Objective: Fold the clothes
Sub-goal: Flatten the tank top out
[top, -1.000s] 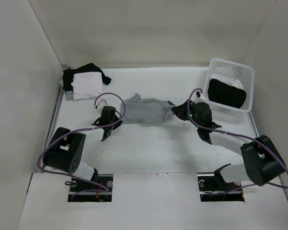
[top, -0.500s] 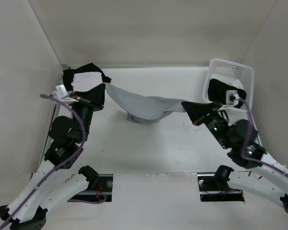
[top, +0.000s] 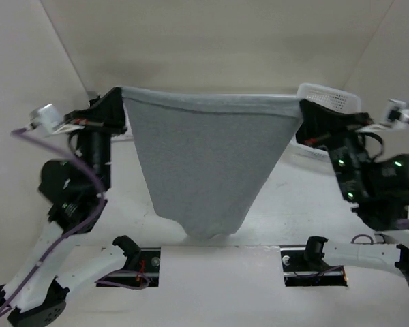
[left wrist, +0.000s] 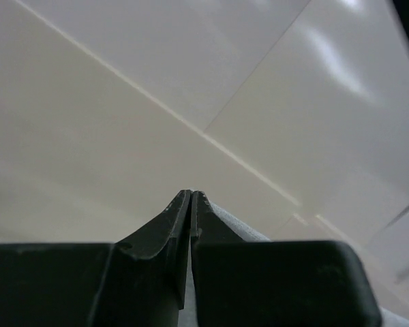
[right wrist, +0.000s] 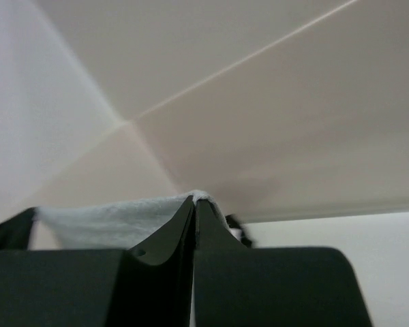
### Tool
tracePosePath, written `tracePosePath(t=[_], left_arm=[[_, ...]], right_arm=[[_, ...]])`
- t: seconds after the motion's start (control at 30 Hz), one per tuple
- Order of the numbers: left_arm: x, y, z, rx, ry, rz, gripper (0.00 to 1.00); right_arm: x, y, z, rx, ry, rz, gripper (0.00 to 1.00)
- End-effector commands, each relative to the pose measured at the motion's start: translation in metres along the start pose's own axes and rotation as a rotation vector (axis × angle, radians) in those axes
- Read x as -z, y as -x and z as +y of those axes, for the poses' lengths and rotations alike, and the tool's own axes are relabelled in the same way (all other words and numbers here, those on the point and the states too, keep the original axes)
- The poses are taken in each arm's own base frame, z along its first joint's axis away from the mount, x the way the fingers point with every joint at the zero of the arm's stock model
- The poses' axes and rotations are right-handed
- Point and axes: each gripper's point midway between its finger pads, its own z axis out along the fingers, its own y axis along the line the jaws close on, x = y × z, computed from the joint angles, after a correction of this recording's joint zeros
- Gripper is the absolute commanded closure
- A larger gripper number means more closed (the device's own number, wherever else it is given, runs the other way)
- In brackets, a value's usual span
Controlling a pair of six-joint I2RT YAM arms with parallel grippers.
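Note:
A plain grey T-shirt hangs spread wide in the air between both arms, its top edge pulled taut and its lower part narrowing to a rounded end near the table's front edge. My left gripper is shut on the shirt's upper left corner. My right gripper is shut on the upper right corner. In the left wrist view the closed jaws pinch a strip of grey fabric. In the right wrist view the closed jaws hold pale grey cloth. Other clothes are hidden behind the shirt and arms.
The white lattice basket stands at the back right, partly behind the right arm. Pale walls enclose the white table on three sides. Both arm bases sit at the near edge.
Both arms have risen and moved apart, lifting the grey shirt off the table. It went from a sagging strip to a wide hanging sheet that now hides the pile at back left.

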Motion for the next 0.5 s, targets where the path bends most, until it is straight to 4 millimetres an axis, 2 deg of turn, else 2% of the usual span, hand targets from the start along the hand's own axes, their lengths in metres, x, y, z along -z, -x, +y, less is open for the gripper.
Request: tracePosePath(t=[0.0,0.03,0.07,0.1,0.13,0.17,0.2,0.23,0.27,0.3,0.33,0.37,0.47], left_arm=[[-0.04,-0.136,0.07,-0.134,0.143,0.258,0.99],[-0.051,-0.171,0.112,-0.077,0.21,0.335,1.0],[-0.053,-0.182,0.128,-0.049,0.234,0.363,1.0],[-0.064,-0.194,0.169,-0.013,0.308,0.381,1.0],[-0.074,-0.197,0.19,-0.003,0.347,0.379,1.0],[-0.082,-0.199,0.203,-0.006,0.371,0.372,1.0],[-0.096,-0.199,0.213,-0.013,0.386,0.361,1.0],[-0.108,-0.199,0.217,-0.019,0.39,0.357,1.0],[-0.125,-0.198,0.221,-0.03,0.392,0.35,1.0],[-0.14,-0.196,0.221,-0.035,0.388,0.341,1.0],[-0.161,-0.19,0.216,-0.037,0.373,0.327,1.0],[-0.172,-0.185,0.211,-0.036,0.361,0.317,1.0],[-0.197,-0.159,0.187,-0.044,0.314,0.265,1.0]], right_arm=[[-0.062,-0.089,-0.028,0.105,-0.043,0.162,1.0],[-0.08,-0.114,-0.045,0.064,-0.034,0.224,1.0],[-0.091,-0.128,-0.057,0.039,-0.043,0.25,1.0],[-0.109,-0.149,-0.08,0.003,-0.057,0.285,1.0],[-0.127,-0.168,-0.1,-0.022,-0.077,0.313,1.0],[-0.142,-0.18,-0.112,-0.028,-0.091,0.33,1.0],[-0.154,-0.19,-0.117,-0.031,-0.09,0.35,1.0],[-0.174,-0.192,-0.123,-0.031,-0.096,0.356,1.0],[-0.18,-0.192,-0.124,-0.028,-0.097,0.357,1.0],[-0.2,-0.184,-0.126,-0.021,-0.101,0.35,1.0],[-0.219,-0.172,-0.128,-0.01,-0.105,0.329,1.0],[-0.227,-0.164,-0.126,-0.007,-0.103,0.317,1.0],[-0.253,-0.12,-0.107,0.011,-0.064,0.256,1.0]])
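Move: I already hold the tank top pinched by its top edge, one end in each hand, hanging high over the table. The clear tabletop it is going to lies about 21 cm ahead, 17 cm right and 55 cm below my left hand, and 24 cm ahead and 22 cm left of my right. From the left hand the folded pile is some 35 cm ahead, 10 cm left; from the right hand the basket is about 37 cm ahead, 21 cm right, both far below. I sweep both hands fast forward and down together, about 30 cm out and 29 cm down with my left and 23 cm down with my right, stopping the descent at the end while still reaching out. My right hand also slides some 8 cm left. Fingers stay shut on the cloth's edge as both wrists tip down, the left by about 45 degrees, the right by some 30. ##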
